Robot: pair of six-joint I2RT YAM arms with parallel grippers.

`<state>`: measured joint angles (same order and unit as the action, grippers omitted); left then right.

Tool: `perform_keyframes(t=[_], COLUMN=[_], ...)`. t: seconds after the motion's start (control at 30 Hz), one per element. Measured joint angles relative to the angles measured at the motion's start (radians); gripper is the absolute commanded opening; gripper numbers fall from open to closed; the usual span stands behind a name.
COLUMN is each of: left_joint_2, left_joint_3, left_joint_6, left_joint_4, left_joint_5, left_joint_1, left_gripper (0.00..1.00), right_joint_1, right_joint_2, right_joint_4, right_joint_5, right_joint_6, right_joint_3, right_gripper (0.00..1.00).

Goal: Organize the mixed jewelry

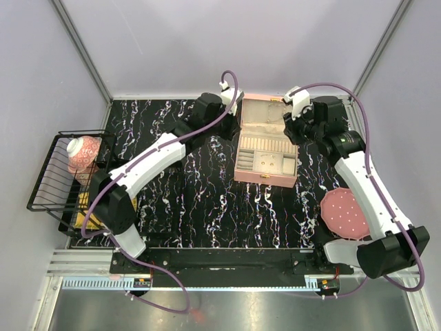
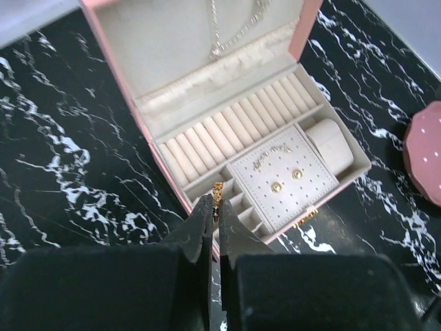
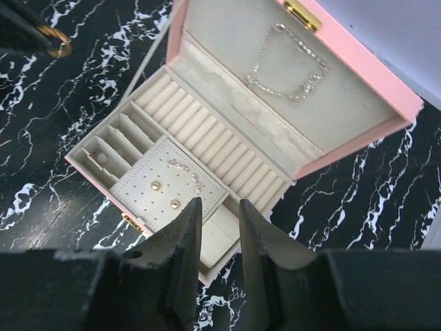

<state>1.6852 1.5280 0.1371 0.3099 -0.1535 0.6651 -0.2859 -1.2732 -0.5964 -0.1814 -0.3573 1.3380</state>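
Observation:
The pink jewelry box (image 1: 265,176) lies open at the table's back centre. My left gripper (image 2: 218,201) is shut on a small gold ring (image 2: 218,187), held high up beside the left edge of the box's open lid. It also shows in the top view (image 1: 222,114). The ring also shows in the right wrist view (image 3: 55,34). My right gripper (image 3: 220,207) is open and empty above the box's right side near the lid, and shows in the top view (image 1: 293,127). A thin pale chain (image 3: 289,62) lies in the lid. A short pale strand (image 3: 187,172) and two gold studs (image 3: 156,185) sit on the dotted pad.
A round pink dotted disc (image 1: 344,211) lies on the table at the right, beside my right arm. A black wire rack (image 1: 58,176) with a pink patterned item (image 1: 83,153) stands at the left edge. Purple cables loop over both arms.

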Motion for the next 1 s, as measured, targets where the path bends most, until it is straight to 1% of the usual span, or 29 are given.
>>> perform_keyframes(t=[0.23, 0.37, 0.43, 0.67, 1.0], left_joint_2=[0.054, 0.143, 0.195, 0.338, 0.364], left_joint_3=[0.195, 0.307, 0.336, 0.346, 0.343], left_joint_6=[-0.007, 0.039, 0.072, 0.165, 0.214], left_joint_4=[0.064, 0.106, 0.125, 0.189, 0.157], left_joint_5=[0.111, 0.162, 0.179, 0.240, 0.282], left_joint_1=[0.006, 0.006, 0.006, 0.015, 0.064], left_gripper=[0.00, 0.00, 0.00, 0.00, 0.00], right_joint_1=[0.025, 0.025, 0.025, 0.025, 0.025], right_joint_2=[-0.003, 0.000, 0.005, 0.034, 0.020], right_joint_4=[0.020, 0.037, 0.042, 0.061, 0.071], right_joint_5=[0.026, 0.032, 0.032, 0.039, 0.042], right_joint_6=[0.012, 0.018, 0.026, 0.053, 0.067], right_joint_3=[-0.037, -0.067, -0.083, -0.130, -0.169], right_gripper=[0.34, 0.33, 0.33, 0.32, 0.32])
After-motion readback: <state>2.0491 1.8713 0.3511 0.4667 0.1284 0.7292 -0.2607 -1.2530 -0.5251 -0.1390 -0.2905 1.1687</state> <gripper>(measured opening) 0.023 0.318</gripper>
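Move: The left end of the box's ring rolls, where I am taking the gold ring in my left fingers, is about 6 cm ahead of that hand, 6 cm to its right and 12 cm below. The small compartments are some 5 cm nearer me than that end, the earring tray about 1 cm ahead and 12 cm right of my left hand, both 13 cm down. From my right hand, that end lies about 8 cm ahead, 10 cm left and 14 cm below. I arc my left hand over to the left end of the ring rolls, rising about 5 cm as it goes forward, then sinking well below its starting height and easing right, turning some 15 degrees counter-clockwise and tipping slightly down, with the gold ring still pinched. My right hand, still partly open, sinks about 5 cm towards the box and drifts slightly right. ##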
